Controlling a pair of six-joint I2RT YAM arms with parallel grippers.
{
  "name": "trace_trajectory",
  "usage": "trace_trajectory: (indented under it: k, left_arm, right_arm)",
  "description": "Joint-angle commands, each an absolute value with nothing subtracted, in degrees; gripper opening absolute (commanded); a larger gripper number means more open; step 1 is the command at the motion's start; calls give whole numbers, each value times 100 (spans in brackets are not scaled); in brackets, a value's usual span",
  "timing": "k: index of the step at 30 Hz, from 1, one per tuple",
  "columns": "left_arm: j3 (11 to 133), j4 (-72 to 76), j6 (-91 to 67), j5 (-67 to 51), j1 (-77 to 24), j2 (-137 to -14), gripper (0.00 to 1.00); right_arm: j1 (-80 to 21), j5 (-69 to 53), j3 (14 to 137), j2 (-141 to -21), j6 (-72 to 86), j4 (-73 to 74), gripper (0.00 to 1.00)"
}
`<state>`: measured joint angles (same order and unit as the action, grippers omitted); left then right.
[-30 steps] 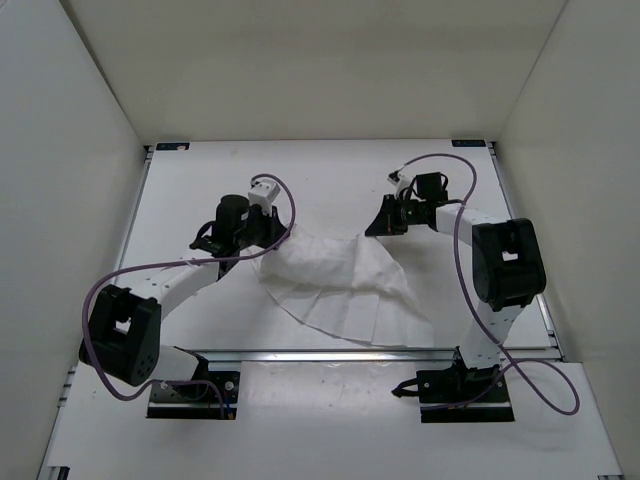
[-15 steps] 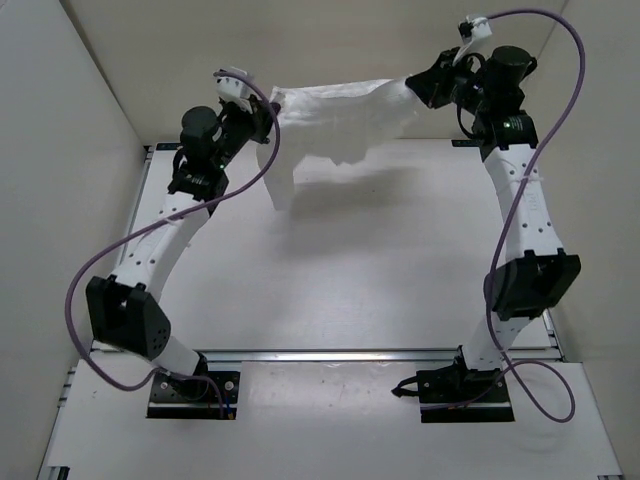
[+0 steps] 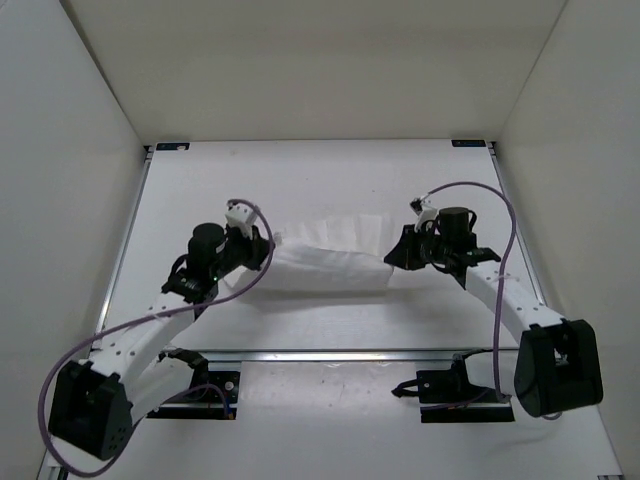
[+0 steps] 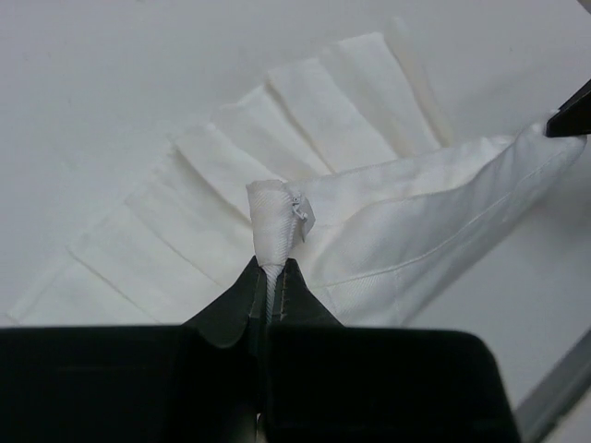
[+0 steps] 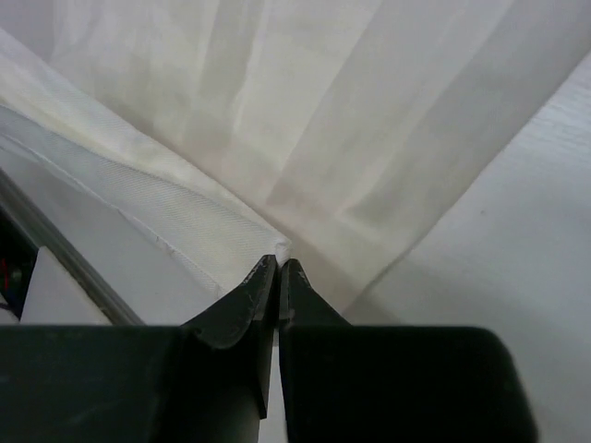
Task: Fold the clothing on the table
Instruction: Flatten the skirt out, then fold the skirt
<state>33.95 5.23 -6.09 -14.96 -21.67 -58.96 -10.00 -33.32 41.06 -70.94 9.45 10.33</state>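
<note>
The white clothing (image 3: 330,255) is stretched in a band across the middle of the table (image 3: 330,180), its pleated part fanning toward the far side. My left gripper (image 3: 268,250) is shut on its left end; a bunched corner of the clothing (image 4: 273,221) sticks up out of the shut left gripper (image 4: 271,277). At the other end my right gripper (image 3: 393,258) is shut on the clothing's right corner, where the cloth (image 5: 305,157) spreads away from the closed right gripper (image 5: 278,266) in soft pleats. Both grippers are lifted clear of the table.
A metal rail (image 3: 330,353) runs along the table's near edge, just in front of the cloth. White walls (image 3: 60,150) enclose the left, right and back. Purple cables (image 3: 500,215) loop off both arms. Both arm bases are bolted below the rail.
Half a second ago both arms held the clothing high at the far side. They have since swung it down and toward me, bringing it over the table's middle.
</note>
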Motion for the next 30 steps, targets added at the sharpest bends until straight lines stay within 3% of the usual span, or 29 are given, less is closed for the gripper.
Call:
trace_trajectory:
  k: [1, 7, 13, 23, 30]
  left_arm:
    - [3113, 9, -1133, -1083, -2162, -4706, 0]
    - [2900, -1098, -2188, -1255, -1750, -3884, 0]
    - [2822, -905, -2381, -774, -2048, -4508, 0]
    - [2084, -1660, -3575, -18, -1934, -3763, 0]
    - [2012, -1872, -4166, 562, -1706, -4033, 0]
  right_arm:
    - [-1081, -3050, 3894, -6381, 1176, 887, 0]
    - [-1151, -3137, 4165, -6213, 1319, 1002, 0]
    - [-1256, -3437, 5141, -7837, 906, 976, 0]
    - [-1696, -3463, 5800, -9148, 941, 676, 0]
    - [-1714, -3384, 6573, -10115, 993, 765, 0]
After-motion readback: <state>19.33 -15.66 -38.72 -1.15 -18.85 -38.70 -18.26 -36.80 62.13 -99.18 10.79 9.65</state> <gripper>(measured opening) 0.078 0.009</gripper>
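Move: Both hands already pinch the skirt's waistband by its two ends, about 30 cm apart. From the left hand, the middle of the loose pleated hem panel on the table lies some 10 cm ahead, 16 cm right and 15 cm below. From the right hand it is roughly 10 cm ahead, 14 cm left and 10 cm below. The near metal rail runs some 24 cm straight behind the left hand, about 15 cm below. Keeping their pinch on the waistband ends, both hands carry it to the robot's left and down after a brief lift. The left hand sinks about 8 cm while drawing back and left, turning counter-clockwise and tipping down; the right first dips back slightly, then goes 8 cm left and forward, ending a little lower. ##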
